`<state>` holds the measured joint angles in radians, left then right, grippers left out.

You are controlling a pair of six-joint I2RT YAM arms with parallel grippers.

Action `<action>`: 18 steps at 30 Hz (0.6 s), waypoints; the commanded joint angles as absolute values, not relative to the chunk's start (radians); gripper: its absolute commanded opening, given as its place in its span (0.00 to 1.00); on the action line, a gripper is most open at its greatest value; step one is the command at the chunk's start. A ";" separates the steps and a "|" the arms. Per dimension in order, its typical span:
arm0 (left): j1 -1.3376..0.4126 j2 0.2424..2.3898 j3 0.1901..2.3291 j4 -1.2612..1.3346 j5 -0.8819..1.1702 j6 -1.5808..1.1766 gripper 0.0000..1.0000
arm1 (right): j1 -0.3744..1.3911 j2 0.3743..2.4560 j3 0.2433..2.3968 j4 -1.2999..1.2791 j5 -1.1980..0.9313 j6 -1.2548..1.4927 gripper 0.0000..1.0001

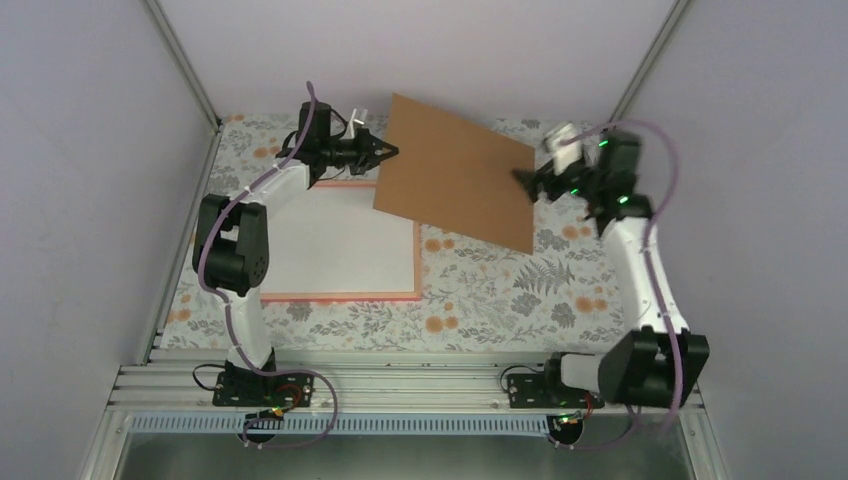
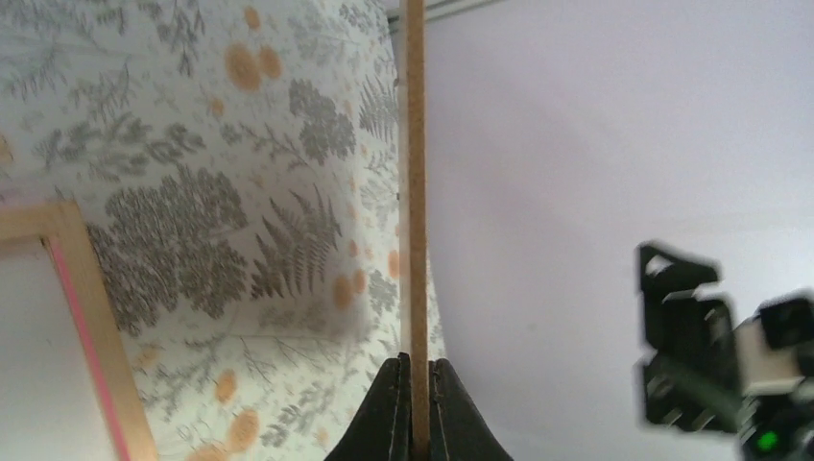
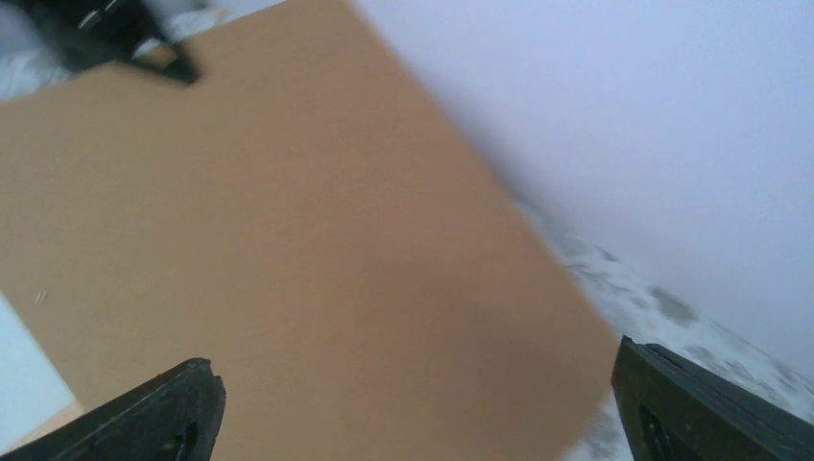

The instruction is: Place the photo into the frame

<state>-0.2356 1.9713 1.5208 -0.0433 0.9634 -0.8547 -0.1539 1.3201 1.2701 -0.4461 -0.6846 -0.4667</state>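
Observation:
The brown backing board [image 1: 455,175] hangs tilted over the back of the table. My left gripper [image 1: 390,152] is shut on its left edge. In the left wrist view the board's thin edge [image 2: 415,173] runs straight up from between the shut fingers [image 2: 389,413]. My right gripper [image 1: 528,180] stands open at the board's right edge. Its wrist view shows the board's face [image 3: 288,240] filling the space between the spread fingers [image 3: 173,408]. The frame [image 1: 340,296] lies flat on the table under the left arm, salmon-edged, its inside plain white. The photo is hidden.
A floral cloth [image 1: 500,290] covers the table. Lilac walls [image 1: 760,120] close in on the left, back and right, with metal corner posts [image 1: 185,60]. The arm bases sit on a slotted rail [image 1: 400,385] at the near edge.

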 commanded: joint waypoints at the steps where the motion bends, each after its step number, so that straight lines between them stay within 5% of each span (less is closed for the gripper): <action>1: -0.213 1.888 1.432 0.199 1.084 -1.131 0.02 | 0.121 1.145 0.982 -0.235 -0.386 -0.585 1.00; 9: -0.200 1.882 1.359 0.289 1.090 -1.256 0.02 | 0.477 1.037 0.730 -0.066 -0.122 -0.685 0.99; 18: -0.200 1.861 1.266 0.359 1.084 -1.372 0.02 | 0.640 1.092 0.591 0.158 0.140 -0.929 0.92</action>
<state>-0.2047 1.9274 1.2919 0.2630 1.0325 -1.2835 0.6067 1.0580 0.6575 -0.0402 -0.0475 -0.7643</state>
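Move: The left hand holds the brown backing board by its left edge; the frame, with a white sheet in it, lies on the table with its middle about 12 cm left, 9 cm back and some 21 cm below that hand. The middle of the board's near edge is about 16 cm left of the empty right hand, 11 cm back and roughly 14 cm lower. From the right hand the frame's middle lies some 45 cm left, 2 cm back and 31 cm below. Sweeping left, down and back, about 16 cm leftwards and some 12 cm lower, the right hand goes quickly, then eases off, towards the middle of the board's near edge, jaws still wide open, the wrist rolling and swinging some 35 degrees so the fingers point more leftwards. The left hand keeps its pinch, sinks and draws back about 2 cm each, and tips the board's far side down by some 15 degrees. ##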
